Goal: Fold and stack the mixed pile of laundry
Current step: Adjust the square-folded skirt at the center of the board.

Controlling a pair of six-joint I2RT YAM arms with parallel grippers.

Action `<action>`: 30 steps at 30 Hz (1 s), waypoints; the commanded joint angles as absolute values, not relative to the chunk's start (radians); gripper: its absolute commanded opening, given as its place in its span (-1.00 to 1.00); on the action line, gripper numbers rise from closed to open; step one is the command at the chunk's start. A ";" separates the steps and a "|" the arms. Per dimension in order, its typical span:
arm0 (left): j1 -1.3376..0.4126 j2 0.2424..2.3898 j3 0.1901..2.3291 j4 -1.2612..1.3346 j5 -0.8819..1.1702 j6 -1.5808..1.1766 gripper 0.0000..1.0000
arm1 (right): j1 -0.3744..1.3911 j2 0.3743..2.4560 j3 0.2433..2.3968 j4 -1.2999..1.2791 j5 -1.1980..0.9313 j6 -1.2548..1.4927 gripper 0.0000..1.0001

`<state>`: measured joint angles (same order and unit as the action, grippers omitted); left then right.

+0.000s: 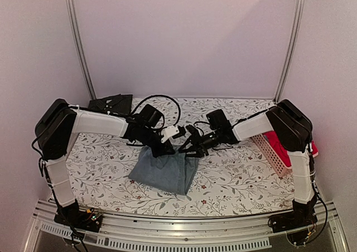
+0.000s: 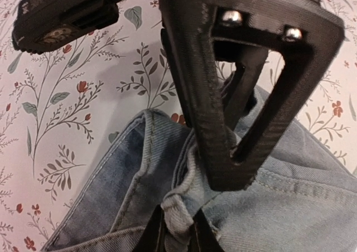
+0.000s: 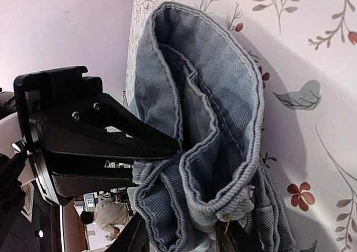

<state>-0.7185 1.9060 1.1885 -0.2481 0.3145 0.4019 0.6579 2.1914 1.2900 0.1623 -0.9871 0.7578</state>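
Observation:
A faded light-blue denim piece (image 1: pixel 162 173) lies folded on the flowered table (image 1: pixel 240 174), its upper edge lifted. My left gripper (image 1: pixel 169 146) is at that edge; in the left wrist view it (image 2: pixel 177 235) is shut on a bunched seam of the denim (image 2: pixel 295 207). My right gripper (image 1: pixel 185 147) meets it from the right. In the right wrist view its jaws (image 3: pixel 184 238) stand wide around a thick bundle of denim hems (image 3: pixel 206 85) that fills the gap. A black garment (image 1: pixel 111 103) lies at the back left. A red garment (image 1: pixel 277 142) sits in the basket.
A pink slatted basket (image 1: pixel 273 158) stands at the right edge under the right arm. Black cables (image 1: pixel 162 98) loop over the table behind the grippers. The two grippers are almost touching. Metal rails run along the near edge.

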 commanded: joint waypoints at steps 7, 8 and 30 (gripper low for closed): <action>-0.669 1.801 1.160 -0.153 0.289 0.302 0.04 | 0.661 2.212 1.360 0.122 -0.989 0.720 -1.00; -0.658 1.772 1.150 -0.146 0.275 0.285 0.32 | 0.661 2.206 1.370 0.110 -0.987 0.722 -1.00; -0.437 1.347 0.893 -0.213 0.337 -0.214 0.99 | 0.710 2.094 1.195 0.002 -0.866 0.744 -1.00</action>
<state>-0.4461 1.3380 0.9234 -0.1581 0.2302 -0.0959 0.7189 1.9854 1.1198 0.0059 -0.9199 0.7921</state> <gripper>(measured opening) 0.996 0.042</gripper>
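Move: The right hand's open fingers straddle the skirt's upper right edge, about 1 cm to its left and level fore and aft; the skirt's middle lies roughly 9 cm back, 8 cm left and 3 cm below, and the basket some 38 cm right, about level. The left hand still holds the skirt's top edge, its middle about 9 cm back, 1 cm left; the black folded cloth is some 23 cm ahead and 23 cm left. Right pinches the skirt's edge, pulls it back 6 cm; left lets go, rising leftward about 14 cm. ##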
